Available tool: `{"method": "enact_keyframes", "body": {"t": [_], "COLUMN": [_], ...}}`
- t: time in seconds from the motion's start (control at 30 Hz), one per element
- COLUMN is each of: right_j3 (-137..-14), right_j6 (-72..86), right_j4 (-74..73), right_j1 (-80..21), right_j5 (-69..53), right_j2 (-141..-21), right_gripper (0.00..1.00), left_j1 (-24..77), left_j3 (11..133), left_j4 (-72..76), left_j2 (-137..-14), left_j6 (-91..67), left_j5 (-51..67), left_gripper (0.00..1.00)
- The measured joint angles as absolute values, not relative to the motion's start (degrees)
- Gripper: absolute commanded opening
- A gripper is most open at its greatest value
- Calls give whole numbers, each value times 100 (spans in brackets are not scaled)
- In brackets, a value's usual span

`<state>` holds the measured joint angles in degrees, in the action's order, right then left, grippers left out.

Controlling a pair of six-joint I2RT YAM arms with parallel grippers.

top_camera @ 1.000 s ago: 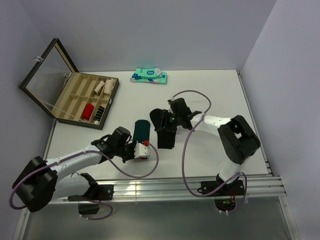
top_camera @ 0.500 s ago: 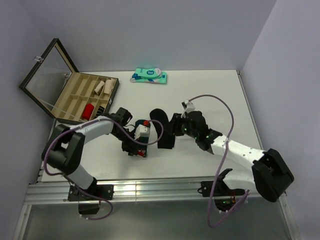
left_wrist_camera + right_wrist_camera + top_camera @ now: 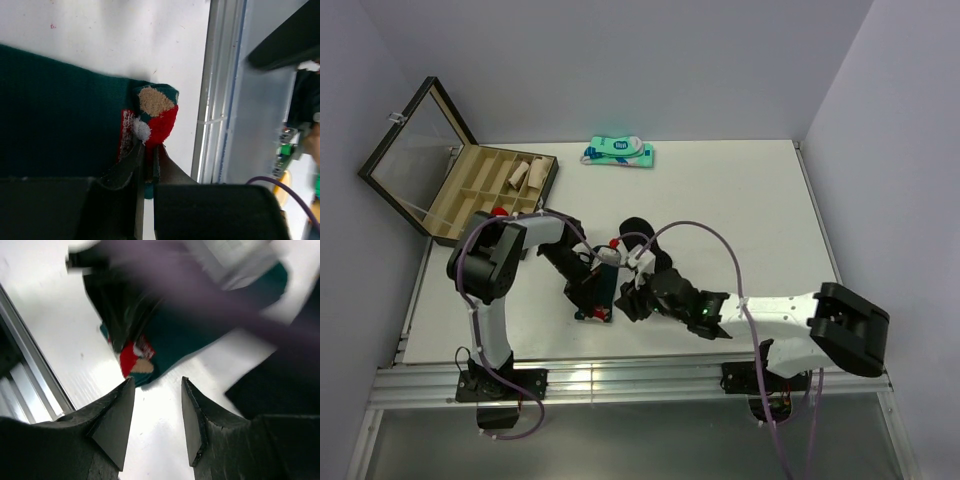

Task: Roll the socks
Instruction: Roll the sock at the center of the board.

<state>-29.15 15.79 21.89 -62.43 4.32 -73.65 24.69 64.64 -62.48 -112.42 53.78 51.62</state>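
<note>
The dark green sock [image 3: 604, 288] lies near the table's front, its toe with the red-brown figure [image 3: 152, 112] toward the near rail. My left gripper [image 3: 148, 148] is shut on that toe; from above the left gripper [image 3: 592, 308] sits over the sock's near end. The right gripper [image 3: 157, 382] hovers open over bare table, with the green sock's toe [image 3: 136, 359] just beyond its left finger. It holds nothing. From above, the right gripper [image 3: 632, 298] is right beside the green sock. The black sock [image 3: 638, 231] lies behind, mostly covered by the right arm, and shows as the black sock [image 3: 280, 385] at the right.
An open compartment box [image 3: 470, 200] at the back left holds beige rolled socks [image 3: 525, 175] and a red roll [image 3: 500, 213]. A teal-and-white packaged pair [image 3: 618, 152] lies at the far edge. The metal rail [image 3: 215, 100] runs close by the green sock's toe.
The right arm has left the black sock and swung down toward the front beside the green sock. The left arm has shifted around while keeping its grip; the sock sits nearer the front.
</note>
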Motion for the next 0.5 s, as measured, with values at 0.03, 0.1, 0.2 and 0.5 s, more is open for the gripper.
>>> {"method": "enact_keyframes", "body": {"t": [0.03, 0.1, 0.2, 0.5], "right_j3": [-2943, -3052, -3321, -4025], "right_j6": [1494, 1365, 1179, 856], "right_j4": [2231, 2270, 2272, 2307], "right_j1": [-6346, -6528, -6785, -7124], "right_j5": [484, 515, 587, 692], "right_j2": [-7544, -7940, -8497, -9356], "right_gripper": [50, 50, 50, 51], "left_j1": [2449, 2418, 2403, 2403], "left_j3": [6541, 6622, 6702, 6726], "left_j4": [-6348, -6455, -6556, -6567], "left_j2": [-11354, -11483, -11585, -11699], "left_j6": [5382, 5378, 5339, 5068], "left_j5": [5194, 5242, 5264, 5266], "left_gripper": [0, 0, 0, 0]}}
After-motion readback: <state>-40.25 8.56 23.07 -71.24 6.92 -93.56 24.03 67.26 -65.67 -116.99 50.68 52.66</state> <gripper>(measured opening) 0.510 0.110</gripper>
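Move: The left hand already has the centre teal sock's folded bear end in its fingers, right at its hand point. From the right hand this end lies some 7 cm to the left, about level fore and aft, and roughly 8 cm below. Counted from the right hand, the sock's flat part is centred about 10 cm ahead and 5 cm left, and the black sock's middle about 13 cm ahead and 5 cm right, both roughly 9 cm below. Still pinching the folded bear end, the left hand holds its place and only tilts slightly, while the right hand comes in to join it, half open throughout. The right hand swings about 6 cm left and sinks about 5, most of the drop coming first, drawing back a little as well; its fingers dip some 10 degrees and turn slightly counter-clockwise, ending close beside the left fingertips. ##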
